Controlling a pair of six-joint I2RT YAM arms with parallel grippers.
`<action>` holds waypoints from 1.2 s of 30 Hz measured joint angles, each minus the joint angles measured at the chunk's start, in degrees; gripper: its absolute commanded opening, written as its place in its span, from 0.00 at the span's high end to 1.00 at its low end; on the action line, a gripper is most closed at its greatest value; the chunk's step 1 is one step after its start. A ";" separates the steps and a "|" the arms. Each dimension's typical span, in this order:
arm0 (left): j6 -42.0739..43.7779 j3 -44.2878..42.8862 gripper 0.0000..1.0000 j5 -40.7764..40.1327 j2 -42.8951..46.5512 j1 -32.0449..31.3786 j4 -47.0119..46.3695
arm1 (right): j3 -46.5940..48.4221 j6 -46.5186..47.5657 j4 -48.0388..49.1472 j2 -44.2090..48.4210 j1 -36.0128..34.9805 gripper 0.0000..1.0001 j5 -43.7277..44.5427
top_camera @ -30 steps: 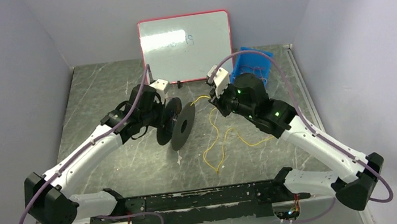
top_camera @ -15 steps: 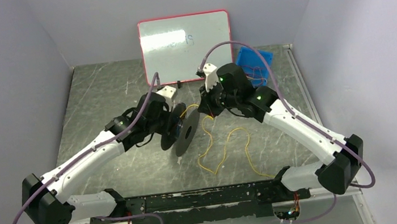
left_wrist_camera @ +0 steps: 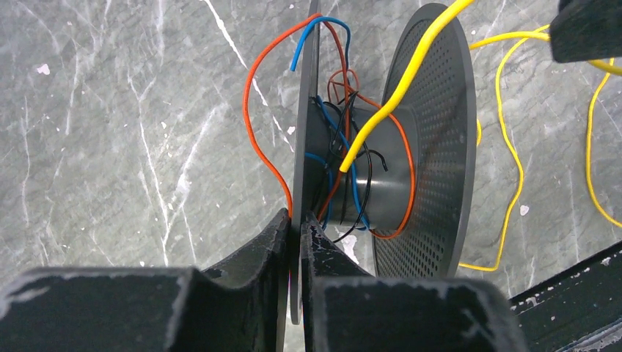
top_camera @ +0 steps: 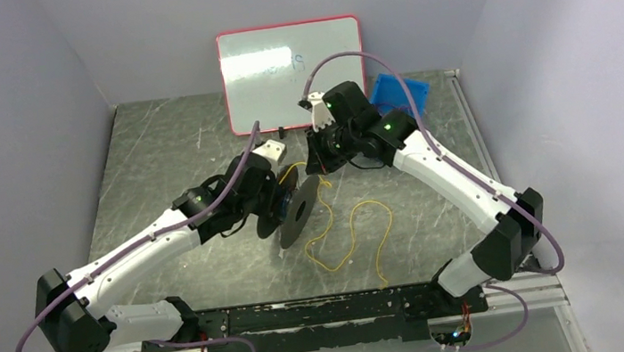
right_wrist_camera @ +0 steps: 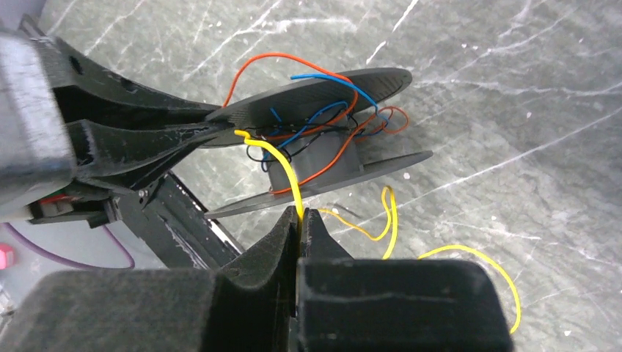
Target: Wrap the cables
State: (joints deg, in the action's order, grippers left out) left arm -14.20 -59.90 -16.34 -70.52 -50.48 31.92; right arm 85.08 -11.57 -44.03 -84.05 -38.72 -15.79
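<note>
A black spool (top_camera: 292, 210) with two perforated discs is held above the table. My left gripper (left_wrist_camera: 297, 218) is shut on the rim of its left disc (left_wrist_camera: 308, 110). Orange (left_wrist_camera: 253, 110), blue and black cables wind loosely round the hub (left_wrist_camera: 385, 176). A yellow cable (left_wrist_camera: 400, 84) runs over the hub and between the discs. My right gripper (right_wrist_camera: 301, 214) is shut on this yellow cable (right_wrist_camera: 293, 176) just beside the spool (right_wrist_camera: 315, 158). The rest of the yellow cable lies in loops (top_camera: 369, 203) on the table.
A red-framed whiteboard (top_camera: 292, 75) stands at the back. A blue bin (top_camera: 402, 93) sits at the back right, behind the right arm. A black rail (top_camera: 307, 313) runs along the near edge between the arm bases.
My right gripper has swung a little left and down beside the spool, pulling the yellow cable with it. The left gripper has carried the spool a little right and nearer. The loops on the table have shifted.
</note>
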 measured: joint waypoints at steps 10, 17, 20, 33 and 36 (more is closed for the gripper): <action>-0.20 0.74 0.76 -0.07 -0.07 -0.81 -0.37 | 3.15 -0.55 -5.57 -3.63 0.13 1.00 -1.53; -0.20 0.74 0.69 0.48 -0.07 -1.07 -0.61 | 4.50 -1.33 -6.69 -5.68 0.13 1.00 -3.15; -0.20 0.74 0.67 0.83 -0.07 -1.11 -0.76 | 4.70 -1.55 -6.99 -6.69 0.13 1.00 -3.61; 0.02 1.60 0.61 3.15 0.83 -1.18 -1.77 | 8.52 -2.62 -7.45 -9.86 -2.25 1.00 -4.39; 0.04 1.60 0.61 3.32 0.83 -1.22 -1.81 | 8.76 -2.62 -7.61 -10.95 -2.99 1.00 -4.37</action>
State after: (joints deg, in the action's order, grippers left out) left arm -14.15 -58.30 -13.02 -69.69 -51.70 30.11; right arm 93.84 -14.20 -51.64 -95.00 -41.71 -20.16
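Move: The left fingers still pinch the rear rim of the spool's left flange; the yellow cable's tip is about 2 cm ahead, 2 cm right and 2 cm above them. The spool's hub lies some 3 cm ahead, 5 cm right and 5 cm below. From the right hand, holding that cable, the pinched rim is about 9 cm left, 2 cm back and 5 cm down; the hub is 5 cm left, level fore-and-aft, 10 cm down. Right hand carries the yellow cable some 4 cm left and down towards the pinched flange rim, left fingers opening. ##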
